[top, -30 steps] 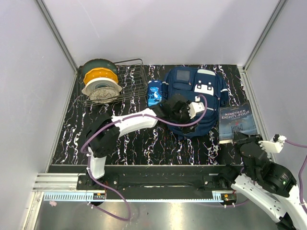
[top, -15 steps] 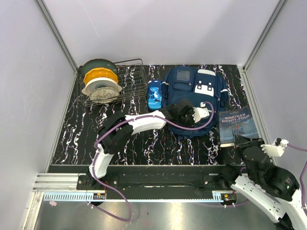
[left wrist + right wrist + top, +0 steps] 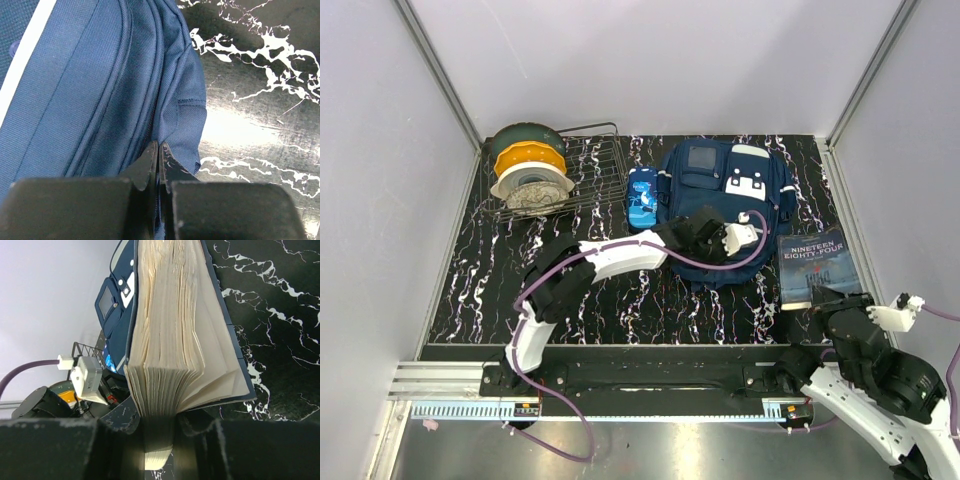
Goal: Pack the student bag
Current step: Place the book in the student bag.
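Observation:
The student bag (image 3: 720, 185), navy with white patches, lies flat at the back centre of the table. My left gripper (image 3: 718, 248) is at its near edge. In the left wrist view it (image 3: 158, 150) is shut on a fold of the bag's blue fabric (image 3: 90, 90) beside the zip seam. A dark-covered book (image 3: 815, 265), titled Nineteen Eighty-Four, lies right of the bag. My right gripper (image 3: 160, 425) is shut on its near edge, where the cream pages (image 3: 170, 315) fan out. Behind the book the bag (image 3: 117, 305) shows.
A wire rack (image 3: 595, 165) at the back left holds dishes (image 3: 527, 170), yellow, green and white. A small glossy blue pencil case (image 3: 642, 196) lies against the bag's left side. Grey walls close in the dark marbled table (image 3: 480, 270) on three sides.
My left gripper has gone from open to shut on the bag's fabric, shifting a little right. The right gripper and the book have moved slightly toward the near right.

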Controlling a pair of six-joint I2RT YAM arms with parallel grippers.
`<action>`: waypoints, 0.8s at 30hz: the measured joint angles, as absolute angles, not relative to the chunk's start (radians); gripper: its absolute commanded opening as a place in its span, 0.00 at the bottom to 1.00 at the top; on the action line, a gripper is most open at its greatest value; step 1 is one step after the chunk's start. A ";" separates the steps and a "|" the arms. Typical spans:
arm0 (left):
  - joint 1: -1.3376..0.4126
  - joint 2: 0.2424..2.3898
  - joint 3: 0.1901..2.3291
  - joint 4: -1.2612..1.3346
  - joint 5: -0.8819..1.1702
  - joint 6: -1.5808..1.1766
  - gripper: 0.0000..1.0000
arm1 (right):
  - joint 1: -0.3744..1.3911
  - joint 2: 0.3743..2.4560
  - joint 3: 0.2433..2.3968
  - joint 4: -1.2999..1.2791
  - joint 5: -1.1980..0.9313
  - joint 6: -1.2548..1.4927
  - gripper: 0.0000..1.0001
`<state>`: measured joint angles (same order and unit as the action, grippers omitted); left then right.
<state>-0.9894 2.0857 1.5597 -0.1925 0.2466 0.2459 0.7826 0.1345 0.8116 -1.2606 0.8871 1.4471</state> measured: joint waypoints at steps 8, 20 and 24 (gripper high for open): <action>-0.989 1.984 1.560 -0.218 0.224 0.236 0.00 | 0.783 0.104 0.807 -1.315 0.884 1.499 0.00; -0.984 1.877 1.665 -0.260 0.123 0.207 0.00 | 0.783 0.051 0.742 -1.348 0.838 1.528 0.00; -0.983 1.876 1.716 -0.288 0.116 0.177 0.00 | 0.783 0.024 0.664 -1.258 0.749 1.474 0.00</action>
<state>-0.9829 1.8763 1.7157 -0.2878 0.1158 0.1768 0.7826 0.0242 0.6643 -1.2583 0.7490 1.4742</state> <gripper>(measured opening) 0.024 0.253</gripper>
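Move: The student bag's mouth, still closed under its flap, lies about 18 cm left and 11 cm ahead of the right hand, some 16 cm lower. That hand already grips the book by its near end, the book's middle about 7 cm ahead and 3 below. The left hand already pinches the flap's near edge, with the bag body's middle some 10 cm ahead, 2 left and 4 below; the pencil case is about 12 ahead, 20 left and 5 below. The left hand, fingers shut on the flap's near edge, peels it straight up by about 16 cm, easing a little forward late on while its fingers tip up towards level and turn slightly counter-clockwise. Meanwhile the right hand keeps its grip on the book and sinks about 5 cm beside the bag, first creeping about a centimetre back and slightly right, then swinging left by some 3 cm with a small counter-clockwise turn towards the opening mouth. ##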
